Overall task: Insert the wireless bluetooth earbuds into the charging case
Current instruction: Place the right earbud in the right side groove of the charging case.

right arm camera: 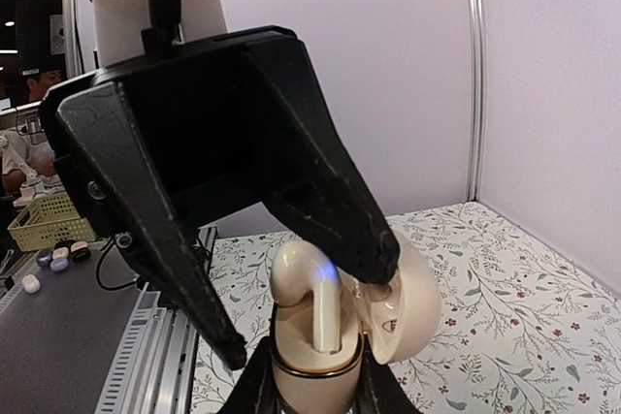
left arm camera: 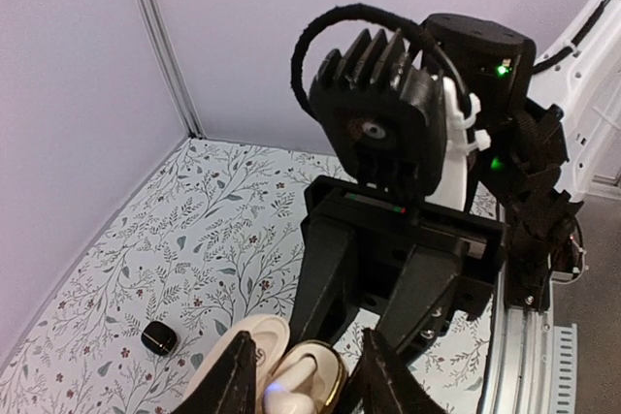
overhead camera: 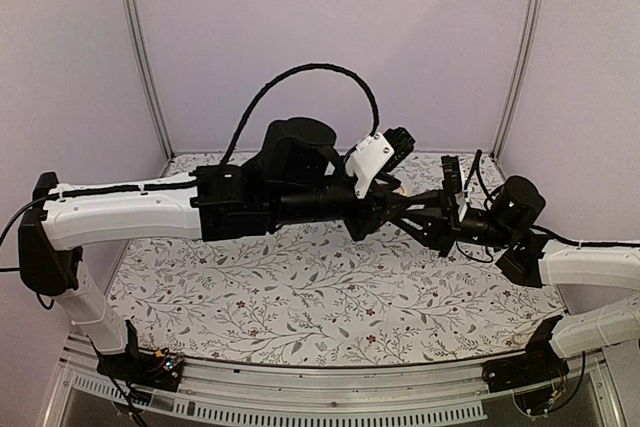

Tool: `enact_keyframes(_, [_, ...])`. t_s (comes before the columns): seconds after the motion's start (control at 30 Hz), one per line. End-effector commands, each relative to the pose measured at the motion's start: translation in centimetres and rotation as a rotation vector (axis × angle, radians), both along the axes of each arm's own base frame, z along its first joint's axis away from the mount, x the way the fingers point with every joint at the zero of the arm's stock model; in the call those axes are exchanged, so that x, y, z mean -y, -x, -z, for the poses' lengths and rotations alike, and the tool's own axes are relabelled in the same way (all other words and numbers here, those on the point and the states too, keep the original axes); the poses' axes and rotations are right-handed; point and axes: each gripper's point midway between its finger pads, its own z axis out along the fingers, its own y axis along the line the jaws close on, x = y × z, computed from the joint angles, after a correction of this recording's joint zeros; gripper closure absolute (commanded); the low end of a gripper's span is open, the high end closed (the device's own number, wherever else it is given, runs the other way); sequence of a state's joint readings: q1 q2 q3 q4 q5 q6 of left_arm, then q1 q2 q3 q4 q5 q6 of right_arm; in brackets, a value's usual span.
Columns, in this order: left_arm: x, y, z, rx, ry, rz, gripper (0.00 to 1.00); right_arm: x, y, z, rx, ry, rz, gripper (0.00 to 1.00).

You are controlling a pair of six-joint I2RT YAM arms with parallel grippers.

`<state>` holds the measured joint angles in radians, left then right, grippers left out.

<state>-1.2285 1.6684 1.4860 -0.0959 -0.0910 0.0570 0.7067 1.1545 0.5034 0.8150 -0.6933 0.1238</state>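
The charging case [right arm camera: 312,380] is cream with a gold rim, not black. Its lid [right arm camera: 412,312] hangs open to the right. My right gripper [right arm camera: 315,397] is shut on its base from the right and holds it above the table. One cream earbud [right arm camera: 309,290] stands stem-down in the case, with a blue light on it. My left gripper [right arm camera: 306,309] is open and straddles the case from the left. One of its fingertips [right arm camera: 380,261] sits by the lid and the other is off to the left. In the left wrist view the same case [left arm camera: 335,385] sits between the left fingers. No other earbud shows.
A small black rounded piece [left arm camera: 160,337] lies on the floral tablecloth [left arm camera: 213,239] near the back wall. In the top view both arms meet over the back middle of the table [overhead camera: 300,297]. Pale lavender walls with metal posts [overhead camera: 140,47] enclose the back and sides.
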Motion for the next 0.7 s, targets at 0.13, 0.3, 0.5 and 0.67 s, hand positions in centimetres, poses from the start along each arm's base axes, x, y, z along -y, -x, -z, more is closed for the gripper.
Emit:
enact_keyframes(0.13, [-0.3, 0.8, -4.0, 0.033, 0.091, 0.021, 0.62, -0.2, 0.6, 0.1, -0.002, -0.012, -0.036, 1.00])
enact_keyframes(0.3, [-1.1, 1.1, -4.7, 0.041, 0.110, 0.021, 0.65, -0.2, 0.5, 0.2, -0.003, -0.012, -0.031, 1.00])
enact_keyframes(0.5, [-2.8, 2.4, -4.0, 0.069, 0.025, 0.097, 0.65, -0.1, 0.6, 0.0, 0.000, -0.014, -0.028, 1.00])
enact_keyframes(0.67, [-4.6, 2.9, -3.0, 0.071, -0.018, 0.168, 0.61, -0.1, 0.7, 0.0, 0.005, -0.010, -0.032, 1.00])
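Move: Just beyond the left hand's parted fingertips is the right earbud, already in the open charging case, about 2 cm to the right, 2 cm below and level fore and aft. The case's middle is some 3 cm right, 1 cm ahead and 3 cm below the left hand, and its raised lid 3 cm ahead, 2 cm right and 1 cm below. From the right hand, which holds the case, the earbud lies roughly 2 cm left and 1 cm above. Backing off from the earbud and the case, the left hand first lifts almost straight up, then also swings left and somewhat back, about 6 cm in all and mostly upward. Its empty fingers stay parted, and the wrist turns slightly clockwise late on. The right hand stays put and keeps its pinch on the case. ##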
